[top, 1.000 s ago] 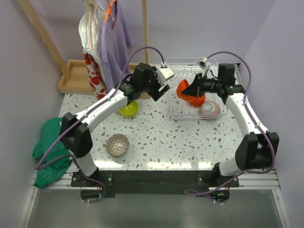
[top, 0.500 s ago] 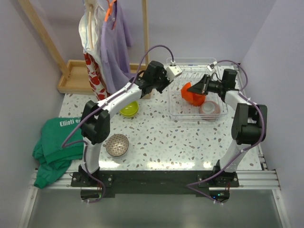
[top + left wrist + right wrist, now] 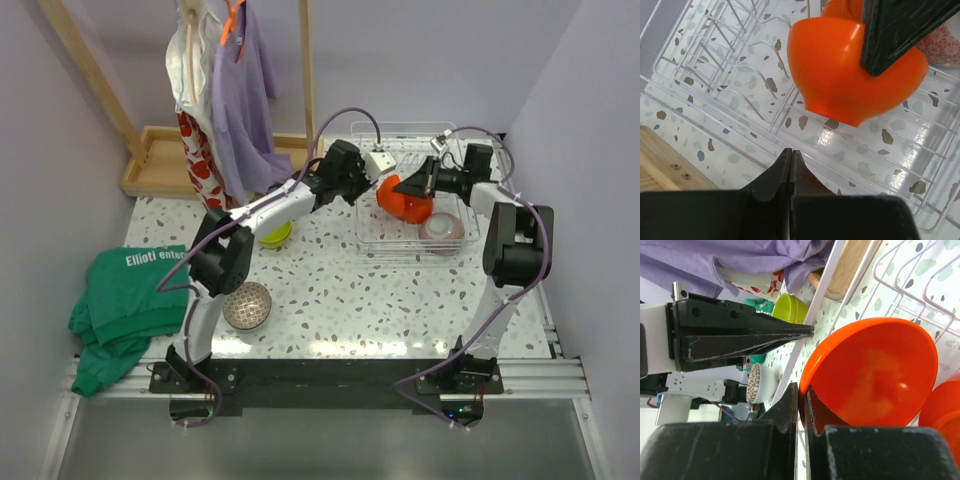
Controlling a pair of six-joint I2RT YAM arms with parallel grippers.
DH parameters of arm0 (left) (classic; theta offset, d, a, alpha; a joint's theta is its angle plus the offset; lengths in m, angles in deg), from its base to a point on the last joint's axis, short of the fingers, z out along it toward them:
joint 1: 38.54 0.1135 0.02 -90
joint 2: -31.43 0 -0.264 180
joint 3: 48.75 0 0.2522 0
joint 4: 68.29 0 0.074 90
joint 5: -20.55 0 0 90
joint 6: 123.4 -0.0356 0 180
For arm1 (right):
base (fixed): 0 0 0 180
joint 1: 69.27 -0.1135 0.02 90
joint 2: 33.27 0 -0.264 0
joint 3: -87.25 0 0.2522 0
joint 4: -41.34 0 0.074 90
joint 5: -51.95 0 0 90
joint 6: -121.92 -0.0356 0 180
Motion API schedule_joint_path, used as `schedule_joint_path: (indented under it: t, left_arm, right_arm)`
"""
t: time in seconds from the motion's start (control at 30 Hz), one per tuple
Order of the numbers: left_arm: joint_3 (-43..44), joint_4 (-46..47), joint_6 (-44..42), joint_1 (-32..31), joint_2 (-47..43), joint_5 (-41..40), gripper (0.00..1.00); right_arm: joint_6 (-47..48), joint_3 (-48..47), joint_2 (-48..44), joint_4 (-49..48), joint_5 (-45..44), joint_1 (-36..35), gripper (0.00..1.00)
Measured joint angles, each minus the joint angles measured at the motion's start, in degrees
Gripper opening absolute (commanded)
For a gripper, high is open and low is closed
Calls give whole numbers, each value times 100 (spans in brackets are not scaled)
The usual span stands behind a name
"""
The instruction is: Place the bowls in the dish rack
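Observation:
The glossy orange-red bowl (image 3: 412, 203) hangs tilted over the left part of the dish rack (image 3: 400, 245). My right gripper (image 3: 400, 187) is shut on its rim. In the right wrist view the jaws (image 3: 801, 390) pinch the edge of the orange-red bowl (image 3: 875, 375). My left gripper (image 3: 372, 186) is shut on nothing, just left of that bowl at the rack's left side. In the left wrist view its tips (image 3: 791, 152) point at the rack's wires (image 3: 715, 50) below the orange-red bowl (image 3: 840, 70). A white and pinkish bowl (image 3: 441, 228) sits in the rack.
A lime green bowl (image 3: 272, 233) and a speckled bowl (image 3: 246, 305) stand on the terrazzo table left of the rack. A wooden tray (image 3: 160, 160) with posts and hanging clothes is at the back left. A green cloth (image 3: 120, 300) lies at the left edge.
My left gripper has shut and moved right, from between the green bowl and the rack to the rack's left side. The right gripper still holds the orange-red bowl, with its arm drawn back a little.

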Motion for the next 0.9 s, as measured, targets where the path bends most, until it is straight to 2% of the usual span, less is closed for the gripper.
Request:
schedule_joint_path:
  t: [0.17, 0.53, 0.9]
  left_arm:
    - [157, 125, 2, -72, 225, 94, 0]
    - [389, 378, 55, -243, 651, 234, 0]
    - [549, 647, 170, -358, 922, 306, 0]
  right_arm:
    - [236, -79, 195, 358, 4, 46, 13]
    - [1185, -476, 269, 1357, -363, 404, 24]
    - [1576, -702, 269, 1720, -879, 584, 34]
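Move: The right hand holds an orange bowl by its rim; its place is against the standing orange bowl, whose middle lies about 6 cm to the right, 5 cm back and 6 below, with the pink bowl some 12 cm right, 11 back and 8 below. From the left hand the held bowl lies roughly 5 cm right and 3 back, about 1 below. Right hand opens around the bowl's rim, shifting about 6 cm right and down while left's shut fingertips follow. ##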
